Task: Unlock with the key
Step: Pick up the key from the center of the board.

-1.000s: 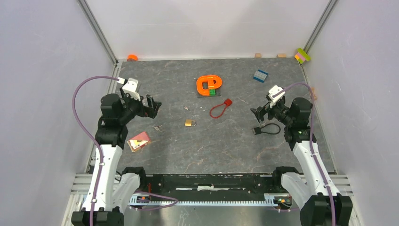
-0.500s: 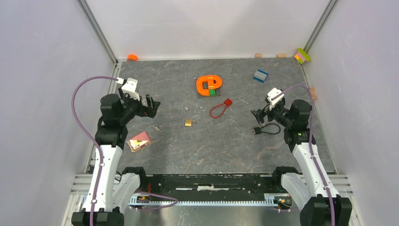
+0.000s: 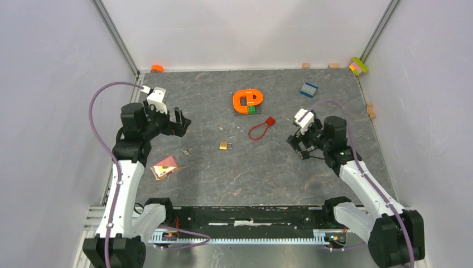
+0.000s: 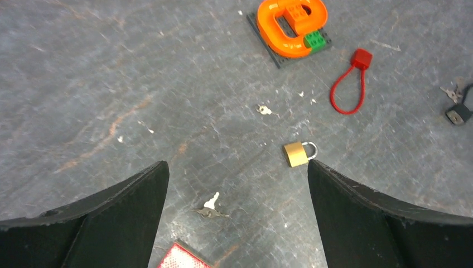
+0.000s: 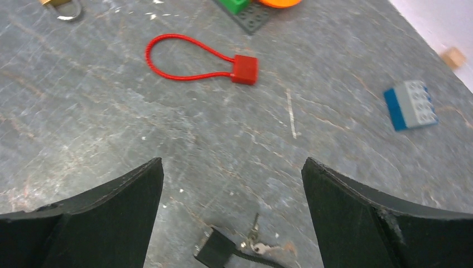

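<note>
A small brass padlock [image 3: 225,146] lies shut on the grey mat near the middle, also in the left wrist view [image 4: 295,153]. A small silver key [image 4: 211,206] lies to its left [image 3: 187,151], below and between my left fingers. My left gripper [image 3: 181,120] [image 4: 237,163] hangs open above the mat, holding nothing. My right gripper [image 3: 297,142] [image 5: 232,161] is open just above a black cable lock [image 5: 215,251] with more keys [image 5: 254,243] beside it. A red cable lock [image 3: 261,129] [image 5: 195,64] lies between the two grippers.
An orange ring piece on a grey plate [image 3: 247,101] sits at the back centre. A blue and grey brick [image 3: 308,89] lies back right. A red card [image 3: 165,167] lies front left. Small blocks line the back wall, with a coloured one [image 3: 358,66] in the corner.
The right arm has swung left and lowered over the black cable lock. The left gripper has shifted slightly toward the back. Both grippers stayed open.
</note>
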`<state>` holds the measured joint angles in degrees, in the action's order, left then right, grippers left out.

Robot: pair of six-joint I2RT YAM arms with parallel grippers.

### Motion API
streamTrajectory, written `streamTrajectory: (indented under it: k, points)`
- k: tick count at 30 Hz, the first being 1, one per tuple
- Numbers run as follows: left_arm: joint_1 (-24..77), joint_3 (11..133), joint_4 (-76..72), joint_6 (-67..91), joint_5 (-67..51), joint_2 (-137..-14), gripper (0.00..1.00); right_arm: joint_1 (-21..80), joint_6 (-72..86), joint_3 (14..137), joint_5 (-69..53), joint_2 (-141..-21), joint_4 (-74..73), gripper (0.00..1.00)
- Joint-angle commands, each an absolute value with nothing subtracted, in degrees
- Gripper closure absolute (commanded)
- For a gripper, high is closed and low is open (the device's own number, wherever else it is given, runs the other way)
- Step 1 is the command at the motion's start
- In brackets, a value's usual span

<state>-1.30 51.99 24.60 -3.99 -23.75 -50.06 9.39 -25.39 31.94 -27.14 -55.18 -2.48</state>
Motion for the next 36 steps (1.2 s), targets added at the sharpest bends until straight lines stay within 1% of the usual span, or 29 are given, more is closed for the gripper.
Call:
streamTrajectory:
  k: [1, 4, 8, 9, 16, 22, 23, 25, 26, 29, 31, 32, 33, 36]
  points:
    - [-1.2, 56.2, 30.2, -7.1, -30.4, -56.3, 0.00, 16.5, -28.8, 35.9, -19.4, -58.4, -2.9, 0.02]
    - [-1.2, 59.1, 33.8, -7.2, -32.3, -60.9, 0.00, 21.5, -29.9, 37.9, -16.2, -61.8, -3.5, 0.02]
    - [-1.3, 59.0, 33.8, -7.7, -30.1, -62.5, 0.00, 27.7, -30.5, 41.1, -10.8, -67.7, -4.4, 0.01]
    - [-1.2, 58.4, 33.5, -8.2, -29.8, -62.4, 0.00, 29.0, -30.5, 41.3, -10.2, -68.6, -4.6, 0.04]
    - [-1.1, 55.1, 32.6, -11.1, -26.6, -61.7, 0.00, 29.9, -32.3, 36.8, -12.3, -65.6, -4.1, 0.04]
    - [-0.7, 53.6, 36.3, -18.3, -21.7, -60.5, 0.04, 29.9, -34.7, 35.7, -13.3, -63.8, -4.1, 0.04]
    - [0.9, 53.0, 36.8, -19.9, -20.7, -60.3, 0.04, 30.0, -34.9, 35.5, -13.7, -63.7, -4.1, 0.04]
    - [1.6, 51.6, 37.7, -24.1, -19.2, -60.0, 0.09, 29.9, -35.1, 35.1, -15.1, -63.7, -4.0, 0.05]
    - [1.8, 50.9, 38.5, -26.6, -19.0, -60.1, 0.14, 29.9, -35.2, 35.1, -15.6, -63.9, -4.1, 0.05]
    - [4.0, 47.8, 38.9, -34.7, -14.5, -61.7, 0.31, 29.9, -35.5, 35.3, -15.8, -64.5, -4.6, 0.04]
    - [5.4, 46.7, 39.0, -38.6, -11.1, -64.1, 0.45, 29.9, -35.6, 35.4, -15.7, -64.6, -4.7, 0.05]
    - [6.0, 46.7, 39.0, -39.9, -9.4, -65.7, 0.49, 29.9, -35.6, 35.4, -15.8, -64.6, -4.7, 0.04]
    - [6.3, 47.0, 38.9, -40.7, -8.3, -67.3, 0.52, 29.9, -35.7, 35.3, -15.9, -64.6, -4.8, 0.04]
    - [6.8, 47.9, 39.0, -42.6, -7.1, -72.4, 0.53, 30.0, -36.2, 35.3, -15.9, -64.8, -5.1, 0.04]
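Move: The key bunch lies roughly 25 cm below the left hand, about 2 cm ahead and 1 cm to the right. On the same table, the card box is some 5 cm back and 7 cm left of this hand, the padlock about 5 cm ahead and 16 cm right. From the right hand the key bunch is about 39 cm left and 3 cm ahead, 15 cm below. Left hand sinks about 16 cm towards the key bunch, tipping down, half closing; right shifts 7 cm left. ##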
